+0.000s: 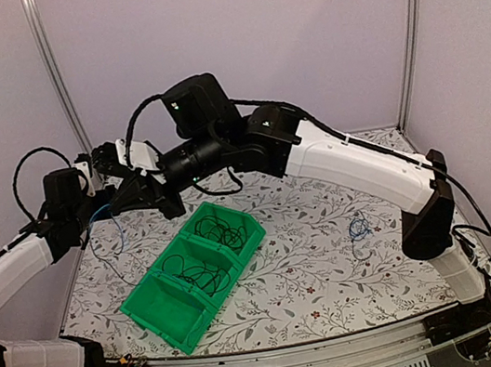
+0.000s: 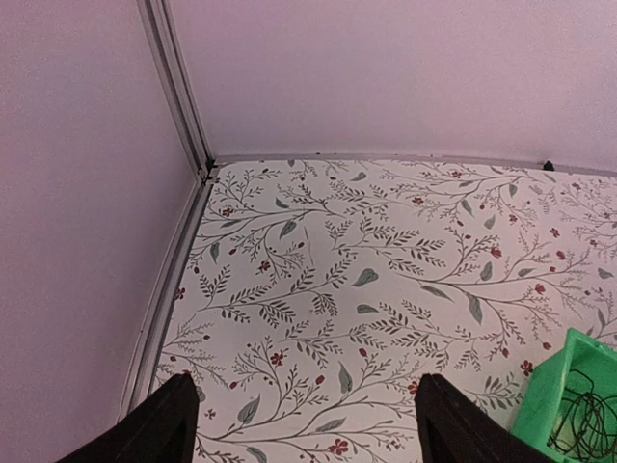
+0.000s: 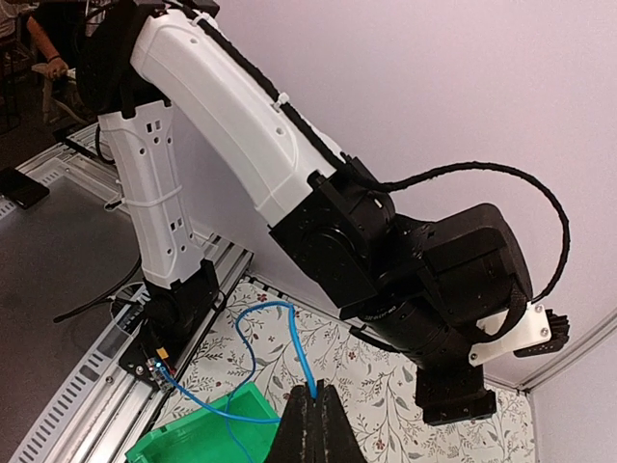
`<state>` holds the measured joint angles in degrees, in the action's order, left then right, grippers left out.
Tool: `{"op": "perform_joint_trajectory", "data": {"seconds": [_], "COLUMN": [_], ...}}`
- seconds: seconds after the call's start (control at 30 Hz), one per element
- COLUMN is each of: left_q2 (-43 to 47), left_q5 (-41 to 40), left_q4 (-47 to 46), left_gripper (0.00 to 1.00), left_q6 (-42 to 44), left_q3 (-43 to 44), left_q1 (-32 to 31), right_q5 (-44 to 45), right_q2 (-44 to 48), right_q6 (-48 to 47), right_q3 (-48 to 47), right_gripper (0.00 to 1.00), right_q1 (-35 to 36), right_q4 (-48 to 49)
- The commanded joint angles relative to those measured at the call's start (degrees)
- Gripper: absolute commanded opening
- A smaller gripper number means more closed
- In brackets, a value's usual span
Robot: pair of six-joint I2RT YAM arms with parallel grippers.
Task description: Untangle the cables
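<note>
Loose black cables [image 1: 219, 230] fill the far and middle compartments of a green bin [image 1: 158, 321]. A thin blue cable [image 3: 253, 333] is pinched between my right gripper's [image 3: 315, 394] shut fingers. It loops up and left, then trails down over the bin's corner [image 3: 207, 436]. In the top view that blue cable [image 1: 105, 230] hangs at the table's left side below the right gripper [image 1: 121, 200], which reaches across the table. My left gripper [image 2: 304, 386] is open with nothing between its fingers, above the back left part of the table. In the top view, the left gripper [image 1: 98, 161] is just behind the right one.
A small blue coil [image 1: 358, 227] lies on the flowered table top at the right. The bin's near compartment [image 1: 166, 302] holds nothing. Pale walls and a metal corner post [image 2: 178, 87] close the back left. The bin's edge [image 2: 569, 395] shows at the left wrist view's lower right.
</note>
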<state>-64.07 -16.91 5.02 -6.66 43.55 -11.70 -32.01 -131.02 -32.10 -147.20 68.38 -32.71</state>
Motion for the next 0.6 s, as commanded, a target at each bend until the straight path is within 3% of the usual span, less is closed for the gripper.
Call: {"op": "perform_joint_trajectory", "data": {"seconds": [0.0, 0.3, 0.57], "left_q2": [0.44, 0.77, 1.31], "left_q5": [0.78, 0.76, 0.64], "left_q4": [-0.01, 0.10, 0.13], "left_gripper": [0.79, 0.79, 0.79], "left_q6": [-0.13, -0.17, -0.11], "left_q3": [1.38, 1.31, 1.19], "left_q1": [0.50, 0.54, 0.51], "right_q5": [1.87, 2.56, 2.36], "right_q2": [-0.88, -2.25, -0.87], "right_q6": [-0.52, -1.18, -2.03], "right_q3": [-3.04, 1.80, 16.08], "right_gripper": [0.00, 0.00, 0.00], "right_q1": [1.05, 1.10, 1.05], "right_q4": [2.95, 4.06, 5.32]}}
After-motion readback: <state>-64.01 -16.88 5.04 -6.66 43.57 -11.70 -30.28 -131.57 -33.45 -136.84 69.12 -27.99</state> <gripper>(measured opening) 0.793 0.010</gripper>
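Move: The right hand has the end of the blue cable pinched high up. The empty near compartment of the green bin lies about 36 cm below it, some 4 cm ahead and 3 cm to its left. The middle compartment, holding black cable, is roughly 15 cm ahead, 3 cm to the right and 35 cm down. From the idle left hand the empty compartment lies about 17 cm back, 11 cm to the right and 21 cm below. The right hand, fingers still shut on the blue cable, first lifts it another couple of centimetres above the bin's empty near compartment. It then reverses and drops ever faster by some 9 cm, ending about 7 cm lower than it began, with its left-pointing fingertips dipping roughly 10 degrees from the top of the lift as the cable hangs below. ##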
